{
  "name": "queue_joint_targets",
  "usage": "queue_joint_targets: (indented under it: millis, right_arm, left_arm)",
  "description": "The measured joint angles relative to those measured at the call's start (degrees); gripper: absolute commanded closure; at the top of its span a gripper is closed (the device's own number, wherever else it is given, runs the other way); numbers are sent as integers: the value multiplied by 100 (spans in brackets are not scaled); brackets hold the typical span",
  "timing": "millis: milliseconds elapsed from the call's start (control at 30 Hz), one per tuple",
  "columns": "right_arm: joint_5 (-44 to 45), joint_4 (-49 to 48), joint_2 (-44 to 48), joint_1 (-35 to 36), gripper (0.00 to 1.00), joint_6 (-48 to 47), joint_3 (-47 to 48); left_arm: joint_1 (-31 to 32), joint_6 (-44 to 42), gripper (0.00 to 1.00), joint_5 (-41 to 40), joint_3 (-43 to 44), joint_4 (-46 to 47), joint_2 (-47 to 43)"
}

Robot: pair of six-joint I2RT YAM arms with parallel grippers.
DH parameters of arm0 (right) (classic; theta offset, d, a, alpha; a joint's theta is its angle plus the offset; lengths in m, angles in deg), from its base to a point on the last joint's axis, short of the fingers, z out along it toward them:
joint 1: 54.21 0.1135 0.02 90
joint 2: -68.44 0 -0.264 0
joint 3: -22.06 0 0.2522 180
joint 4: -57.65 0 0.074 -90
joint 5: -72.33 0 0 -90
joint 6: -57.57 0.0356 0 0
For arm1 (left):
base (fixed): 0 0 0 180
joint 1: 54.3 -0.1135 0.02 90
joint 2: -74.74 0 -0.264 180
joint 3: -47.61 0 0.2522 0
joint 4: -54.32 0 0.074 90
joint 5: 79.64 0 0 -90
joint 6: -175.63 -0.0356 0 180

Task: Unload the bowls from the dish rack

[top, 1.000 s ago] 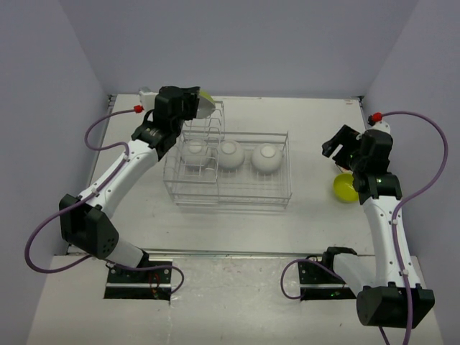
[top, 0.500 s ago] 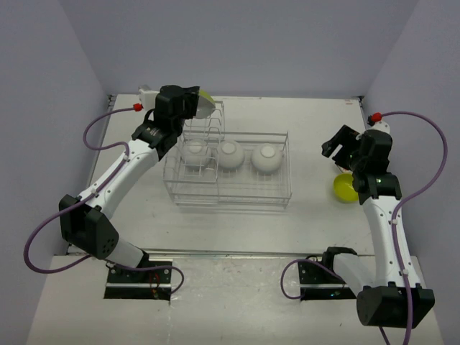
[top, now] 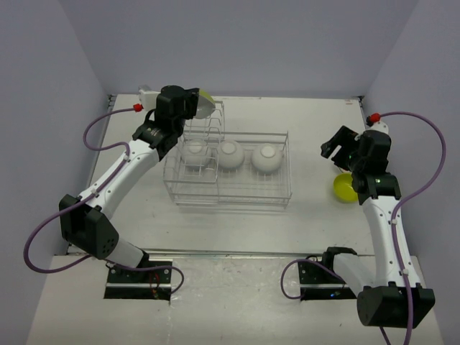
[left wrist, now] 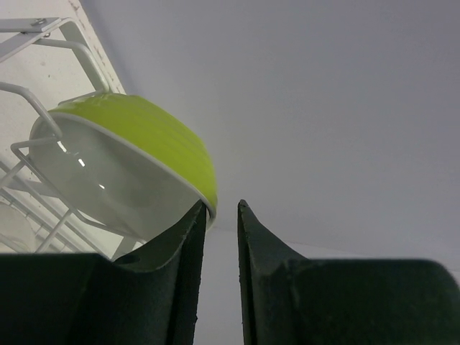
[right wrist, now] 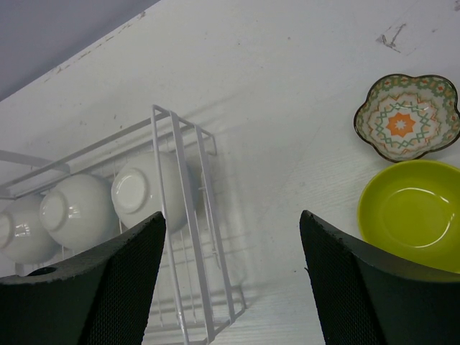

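Note:
The dish rack (top: 287, 172) stands mid-table with three white bowls (top: 230, 154) upside down in its low basket. A lime-yellow bowl (left wrist: 129, 136) leans on edge in the taller slotted section (left wrist: 43, 32). My left gripper (left wrist: 223, 205) is at that bowl's rim, jaws narrowly apart, the rim just at the left fingertip and nothing clamped. My right gripper (right wrist: 230, 215) hangs wide open and empty over the table, right of the rack (right wrist: 183, 215). A second lime-yellow bowl (right wrist: 413, 212) and a patterned bowl (right wrist: 406, 115) sit upright on the table.
Grey walls close in the table on three sides; the left gripper (top: 208, 108) is close to the back wall. The right arm (top: 377, 180) partly covers the lime bowl (top: 345, 187) at the table's right side.
The left gripper's jaws have drawn closer together at the lime bowl's rim. Both arms and all bowls stay where they were.

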Motion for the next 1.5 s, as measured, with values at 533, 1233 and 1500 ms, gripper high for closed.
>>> queue_joint_targets:
  millis: [533, 1233, 1500]
  right_arm:
    - [105, 0, 105, 17, 24, -28, -26]
    - [107, 2, 116, 76, 24, -59, -26]
    - [107, 0, 98, 151, 24, -74, -26]
  left_arm:
    - [0, -101, 84, -2, 0, -70, 9]
    - [31, -109, 100, 11, 24, -138, 17]
    - [31, -166, 100, 7, -278, 302, -66]
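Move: The green-backed bowl stands on edge in the rack's upper tier, mouth towards me, with its top rim at my left fingertips. Its middle is about 6 cm below my left hand, 2 cm ahead and 1 cm right. Some 26 cm below that hand, the left white bowl is 4 cm back and 1 cm left, the middle white bowl 4 cm back and 12 cm right. From my right hand, the green-backed bowl is about 40 cm left, 16 cm ahead and 3 cm higher. I keep my left hand almost where it is, easing down only about half a centimetre, and close its fingers from roughly a quarter open to practically shut, pinching the top rim of the green-backed bowl between them, one finger on the green outside and the other on the pale inside. ##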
